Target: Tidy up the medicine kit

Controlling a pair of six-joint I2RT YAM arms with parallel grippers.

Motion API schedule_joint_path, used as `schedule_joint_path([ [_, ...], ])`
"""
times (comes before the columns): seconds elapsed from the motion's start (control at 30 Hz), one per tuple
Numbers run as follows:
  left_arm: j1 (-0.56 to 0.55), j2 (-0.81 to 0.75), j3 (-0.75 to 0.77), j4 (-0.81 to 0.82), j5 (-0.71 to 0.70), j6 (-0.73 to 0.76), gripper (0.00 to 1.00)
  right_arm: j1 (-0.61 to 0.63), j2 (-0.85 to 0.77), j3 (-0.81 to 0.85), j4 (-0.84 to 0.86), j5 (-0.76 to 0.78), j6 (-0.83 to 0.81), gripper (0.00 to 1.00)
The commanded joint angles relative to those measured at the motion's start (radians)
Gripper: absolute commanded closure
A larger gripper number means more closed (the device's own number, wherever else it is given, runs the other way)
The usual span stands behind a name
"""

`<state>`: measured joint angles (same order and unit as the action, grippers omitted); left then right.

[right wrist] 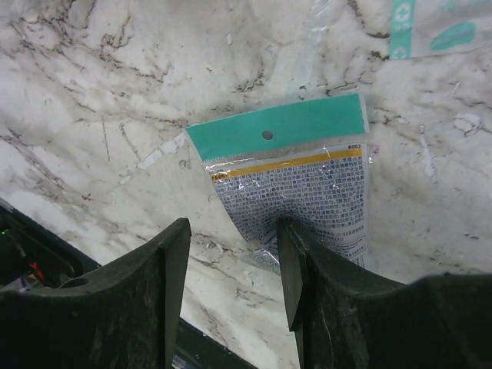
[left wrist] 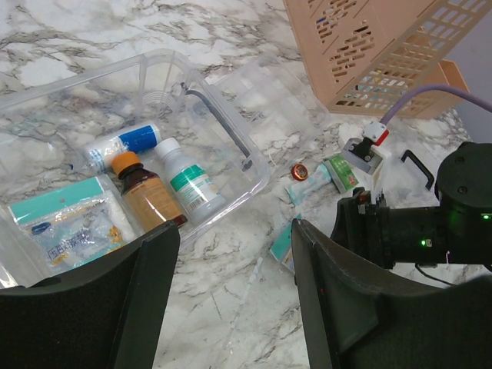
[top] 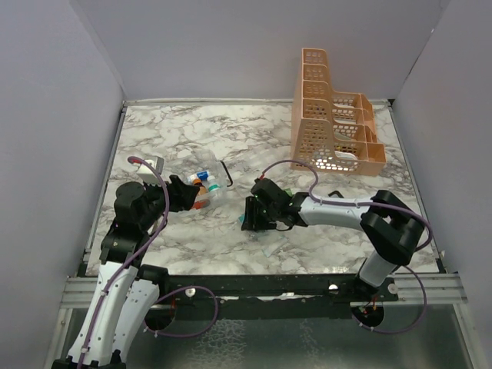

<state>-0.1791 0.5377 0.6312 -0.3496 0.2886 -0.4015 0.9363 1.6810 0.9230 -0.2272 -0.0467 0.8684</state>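
Observation:
The medicine kit, a clear plastic box, lies open on the marble table, its lid with the black handle folded out beside it. Inside are a brown bottle, a white bottle, a blue-and-white roll and a teal-topped packet. My left gripper is held open high at the left side of the box, pointing nearly level toward it. My right gripper is open and low over another teal-topped packet that lies flat; its right finger covers the packet's lower end.
The tall orange rack stands at the back right. Between the kit and the right arm lie a small orange-capped tube and a green-and-white pack. A black clip lies beside the right arm. Grey walls enclose the table.

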Motion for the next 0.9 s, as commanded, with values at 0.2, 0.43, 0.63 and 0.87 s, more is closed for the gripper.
schedule_joint_path([
  [0.2,-0.003,0.016,-0.005,0.026,-0.001,-0.008,0.37,0.010,-0.177,-0.030,-0.005,0.126,-0.008,0.51],
  [0.43,-0.004,0.029,-0.005,0.025,0.003,-0.008,0.37,0.010,-0.183,-0.040,-0.120,0.262,-0.067,0.51],
  [0.63,-0.003,0.042,-0.004,0.025,0.005,-0.007,0.37,0.010,-0.104,-0.005,-0.140,0.265,-0.149,0.51],
  [0.87,-0.003,0.048,-0.004,0.025,0.006,-0.006,0.37,0.010,-0.019,0.017,-0.114,0.150,-0.238,0.55],
])
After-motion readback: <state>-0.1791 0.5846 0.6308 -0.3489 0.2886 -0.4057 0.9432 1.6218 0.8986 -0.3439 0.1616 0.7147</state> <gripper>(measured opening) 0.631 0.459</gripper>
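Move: Just right of the low right hand lies the green-topped medicine packet, its middle some 3 cm right and 2 cm ahead, about 1 cm below. From that hand the thin wrapper is about 5 cm right and 4 cm back, the white strip packet 9 cm right and 9 cm ahead, and the clear box of bottles 13 cm left and 12 cm ahead. From the left hand, the medicine packet is about 15 cm right, 3 cm back and 21 cm down. Hopping off the packet, the right hand rises about 5 cm, then shifts some 5 cm right and a little forward as it comes back down at the packet's right edge. The fingers stay half open; their lean swings roughly 15 degrees from left towards forward. The right finger leaves the packet, and the left fingertip now comes down on its near right part, the right one beyond the edge. ##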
